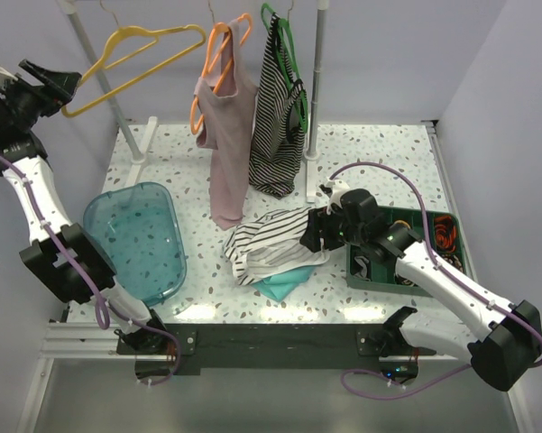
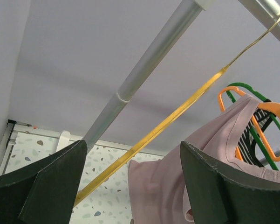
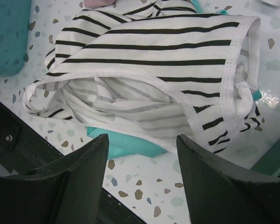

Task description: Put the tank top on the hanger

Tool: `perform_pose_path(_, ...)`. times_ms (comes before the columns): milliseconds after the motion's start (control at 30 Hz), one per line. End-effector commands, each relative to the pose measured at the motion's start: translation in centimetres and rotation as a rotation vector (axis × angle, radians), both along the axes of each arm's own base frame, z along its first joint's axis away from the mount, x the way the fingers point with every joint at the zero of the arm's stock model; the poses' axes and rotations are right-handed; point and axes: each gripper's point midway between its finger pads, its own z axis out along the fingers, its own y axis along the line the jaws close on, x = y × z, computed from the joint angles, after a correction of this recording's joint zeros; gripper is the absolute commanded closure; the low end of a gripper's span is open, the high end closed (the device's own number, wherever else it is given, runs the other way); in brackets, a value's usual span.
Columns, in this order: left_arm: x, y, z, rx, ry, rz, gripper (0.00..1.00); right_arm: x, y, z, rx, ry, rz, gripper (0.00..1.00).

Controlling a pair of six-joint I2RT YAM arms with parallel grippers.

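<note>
The tank top, white with thin black stripes, lies crumpled on the speckled table just right of centre. My right gripper hovers at its right edge, open, with the tank top's hem, teal cloth and bare table showing between its fingers. The yellow hanger hangs from the rail at the upper left. My left gripper is raised at the hanger's lower left end and stands open. In the left wrist view the yellow bar runs between its fingers without touching them.
A dusty-pink top on an orange hanger and a densely striped top on a green hanger hang mid-rail. A teal tub sits left, a green tray right. A teal cloth lies under the tank top. Rack posts stand behind.
</note>
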Motion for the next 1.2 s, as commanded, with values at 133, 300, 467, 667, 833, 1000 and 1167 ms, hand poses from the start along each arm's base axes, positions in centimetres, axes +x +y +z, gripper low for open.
perform_pose_path(133, -1.3, -3.2, 1.5, 0.084, -0.022, -0.064, 0.14, 0.2, 0.4, 0.4, 0.013, -0.026, 0.024, 0.36)
perform_pose_path(300, -2.2, -4.1, 1.9, 0.096, -0.019, -0.079, 0.14, 0.2, 0.3, 0.5, 0.011, -0.032, 0.021, 0.36)
perform_pose_path(467, -2.7, -5.5, 2.0, 0.114, -0.011, -0.108, 0.14, 0.1, 0.2, 0.3, 0.006, -0.029, 0.020, 0.36)
perform_pose_path(667, -2.1, -5.6, 2.1, 0.153, -0.006, -0.090, 0.15, 0.0, 0.1, 0.2, 0.005, -0.028, 0.020, 0.36)
perform_pose_path(833, -2.2, -3.9, 4.0, 0.209, -0.035, 0.028, 0.14, 0.0, 0.2, -0.2, 0.004, -0.019, 0.023, 0.36)
perform_pose_path(1000, -1.6, -5.1, 4.0, 0.221, -0.027, -0.017, 0.15, 0.2, 0.3, 0.0, 0.006, -0.025, 0.021, 0.36)
perform_pose_path(1167, 0.3, -9.4, 2.6, 0.369, 0.035, -0.030, 0.18, 0.2, 0.2, -0.1, 0.003, -0.024, 0.018, 0.36)
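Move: The yellow hanger's near left end is right at the left fingers; its middle lies about 15 cm right of that hand, some 7 cm farther out and 3 cm above. The rack post stands roughly 12 cm ahead and 3 cm right; the pink top's orange hanger is about 36 cm right and 8 cm ahead. From the right hand, the yellow hanger's middle is roughly 48 cm left, 31 cm ahead and 30 cm above. The left hand, fingers open, sweeps about 6 cm right, pushing the yellow hanger's near end, rising slightly and rolling. ##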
